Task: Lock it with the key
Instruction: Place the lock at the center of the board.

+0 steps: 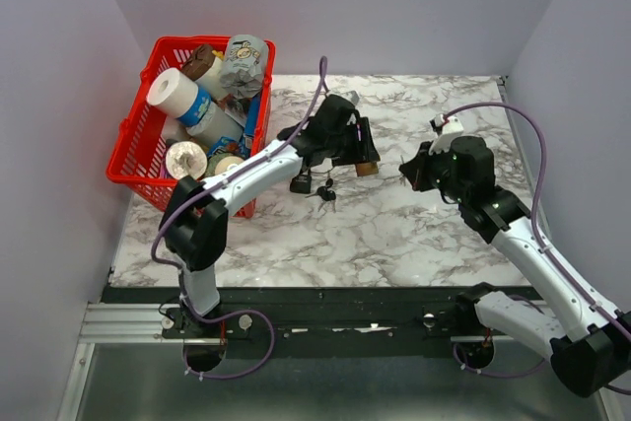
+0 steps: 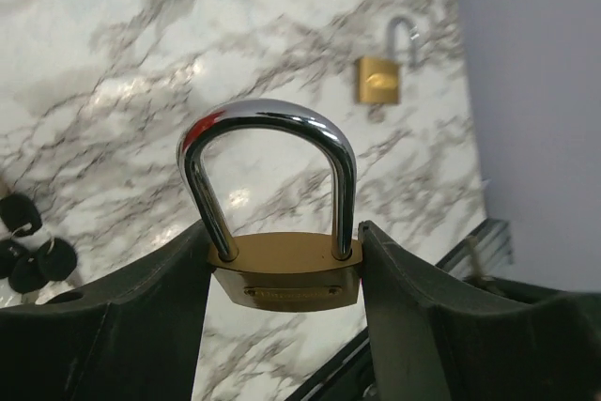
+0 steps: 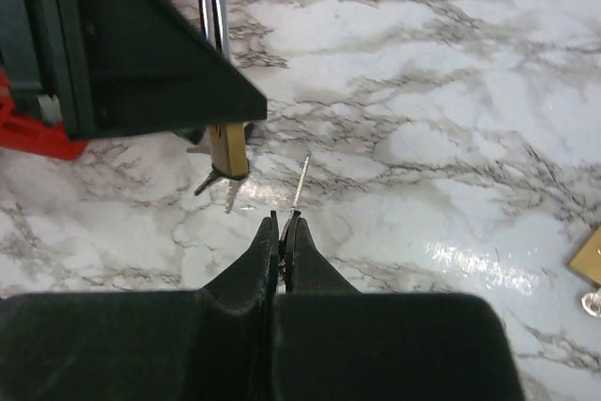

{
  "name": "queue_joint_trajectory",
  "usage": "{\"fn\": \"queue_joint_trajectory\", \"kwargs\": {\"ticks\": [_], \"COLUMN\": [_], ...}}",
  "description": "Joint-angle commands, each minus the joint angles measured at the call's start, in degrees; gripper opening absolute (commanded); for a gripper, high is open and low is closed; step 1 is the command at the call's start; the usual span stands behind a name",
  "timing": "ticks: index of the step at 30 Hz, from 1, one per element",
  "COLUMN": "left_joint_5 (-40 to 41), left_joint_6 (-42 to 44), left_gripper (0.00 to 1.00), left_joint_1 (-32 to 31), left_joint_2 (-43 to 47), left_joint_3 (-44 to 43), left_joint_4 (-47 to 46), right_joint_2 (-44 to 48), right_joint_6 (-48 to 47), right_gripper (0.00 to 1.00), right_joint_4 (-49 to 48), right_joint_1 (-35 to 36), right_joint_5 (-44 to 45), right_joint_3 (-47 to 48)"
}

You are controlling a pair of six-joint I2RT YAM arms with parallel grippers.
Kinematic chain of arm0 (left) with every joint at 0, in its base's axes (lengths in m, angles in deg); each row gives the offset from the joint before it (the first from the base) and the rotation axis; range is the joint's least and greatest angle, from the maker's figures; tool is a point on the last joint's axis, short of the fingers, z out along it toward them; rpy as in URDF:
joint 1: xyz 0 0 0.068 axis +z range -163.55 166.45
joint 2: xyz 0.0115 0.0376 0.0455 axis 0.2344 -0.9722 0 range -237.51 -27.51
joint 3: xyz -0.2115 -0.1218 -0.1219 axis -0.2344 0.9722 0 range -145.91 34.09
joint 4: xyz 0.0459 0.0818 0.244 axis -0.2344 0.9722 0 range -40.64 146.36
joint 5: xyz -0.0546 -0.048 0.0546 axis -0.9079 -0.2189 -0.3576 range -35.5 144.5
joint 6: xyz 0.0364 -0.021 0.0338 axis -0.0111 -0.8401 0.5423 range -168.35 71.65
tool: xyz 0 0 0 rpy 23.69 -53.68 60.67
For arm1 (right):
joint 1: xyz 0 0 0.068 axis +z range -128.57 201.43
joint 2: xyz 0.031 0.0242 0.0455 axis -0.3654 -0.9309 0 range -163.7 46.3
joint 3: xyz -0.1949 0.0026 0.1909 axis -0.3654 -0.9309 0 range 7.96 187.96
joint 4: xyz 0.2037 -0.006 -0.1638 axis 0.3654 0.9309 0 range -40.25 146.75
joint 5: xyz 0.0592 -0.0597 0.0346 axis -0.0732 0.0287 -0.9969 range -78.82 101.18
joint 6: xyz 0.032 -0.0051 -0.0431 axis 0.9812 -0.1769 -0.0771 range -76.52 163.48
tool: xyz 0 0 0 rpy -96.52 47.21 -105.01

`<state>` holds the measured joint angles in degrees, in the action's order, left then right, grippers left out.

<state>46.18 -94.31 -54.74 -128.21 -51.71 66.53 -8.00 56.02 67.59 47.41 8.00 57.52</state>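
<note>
A brass padlock (image 2: 286, 281) with a chrome shackle (image 2: 272, 117) sits upright between the fingers of my left gripper (image 2: 285, 241), which is shut on its body. Both shackle legs enter the body. From above, the left gripper (image 1: 363, 153) holds this padlock (image 1: 367, 168) over mid-table. My right gripper (image 3: 285, 218) is shut on a thin silver key (image 3: 300, 180), whose blade points forward toward the held padlock (image 3: 228, 147), a short gap away. The right gripper (image 1: 408, 173) hovers just right of the padlock.
A second brass padlock (image 2: 378, 79) with an open shackle lies on the marble (image 1: 394, 234); its corner (image 3: 590, 255) shows by the right gripper. Black-headed keys (image 1: 325, 192) and a small dark lock (image 1: 301, 184) lie under the left arm. A red basket (image 1: 133, 150) of items stands far left.
</note>
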Motion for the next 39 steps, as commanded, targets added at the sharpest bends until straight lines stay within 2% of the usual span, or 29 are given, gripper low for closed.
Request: {"fn": "queue_joint_trajectory", "kwargs": {"ticks": [1,6,15,23,27,31,33,35,39], "left_joint_5": [2.5,2.0,2.1,6.8,7.9,11.6,12.4,13.4,13.6], "left_joint_6": [4.4,3.8,-0.2,-0.5,-0.5,-0.4,-0.6,-0.8,-1.4], "left_gripper": [0.0,0.0,0.0,0.01,0.21,0.35,0.48,0.51,0.66], "left_joint_1": [-1.0,-2.3,-2.6,-3.3,-3.7,-4.1,-4.2,-4.3,-4.3], "left_joint_2": [-6.9,-12.7,-18.0,-22.6,-24.5,-25.7,-25.9,-26.1,-26.2], "left_joint_3": [-6.2,-6.7,-4.5,-9.7,-10.1,-10.3,-10.2,-9.7,-9.3], "left_joint_4": [11.0,12.2,12.6,14.7,15.6,17.6,18.2,18.4,18.5], "right_joint_2": [-1.8,-1.5,0.9,1.1,0.8,0.2,-0.2,-0.5,-1.2], "right_joint_6": [5.7,6.1,5.6,6.5,6.6,6.6,6.6,6.8,7.2], "right_gripper": [0.01,0.01,0.01,0.01,0.01,0.01,0.01,0.01,0.01], "right_joint_4": [1.7,0.6,-0.4,-1.1,-1.8,-1.8,-1.8,-1.9,-1.9], "right_joint_1": [-2.9,-3.5,-3.7,-4.0,-4.3,-4.6,-4.8,-5.0,-5.3], "right_joint_5": [-0.3,-1.7,-2.4,-2.4,-2.6,-2.3,-2.0,-1.9,-1.6], "right_joint_3": [-1.5,-4.3,-8.6,-9.7,-9.7,-9.5,-9.6,-9.8,-10.0]}}
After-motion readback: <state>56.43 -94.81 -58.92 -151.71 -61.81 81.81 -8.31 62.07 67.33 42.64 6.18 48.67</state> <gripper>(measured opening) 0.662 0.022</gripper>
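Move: The left hand still grips the brass padlock. Its spot on the board is almost straight below, about 20 cm down and 1 cm back. At board height, the keys lie roughly level with the hand and 7 cm left, and the black padlock 13 cm left and 3 cm ahead. For the right hand, holding its key, the brass padlock's spot lies about level, 9 cm left and 20 cm below. Keeping its grip, the left hand takes the brass padlock down about 18 cm beside the keys until it seems to rest on the board, fast at first, then flattening out, with a small swing back and forward again on the way. The wrist tilts some 30 degrees, so the fingers end pointing steeply down. The right hand, still pinching its key, sinks about 7 cm, edging right. ##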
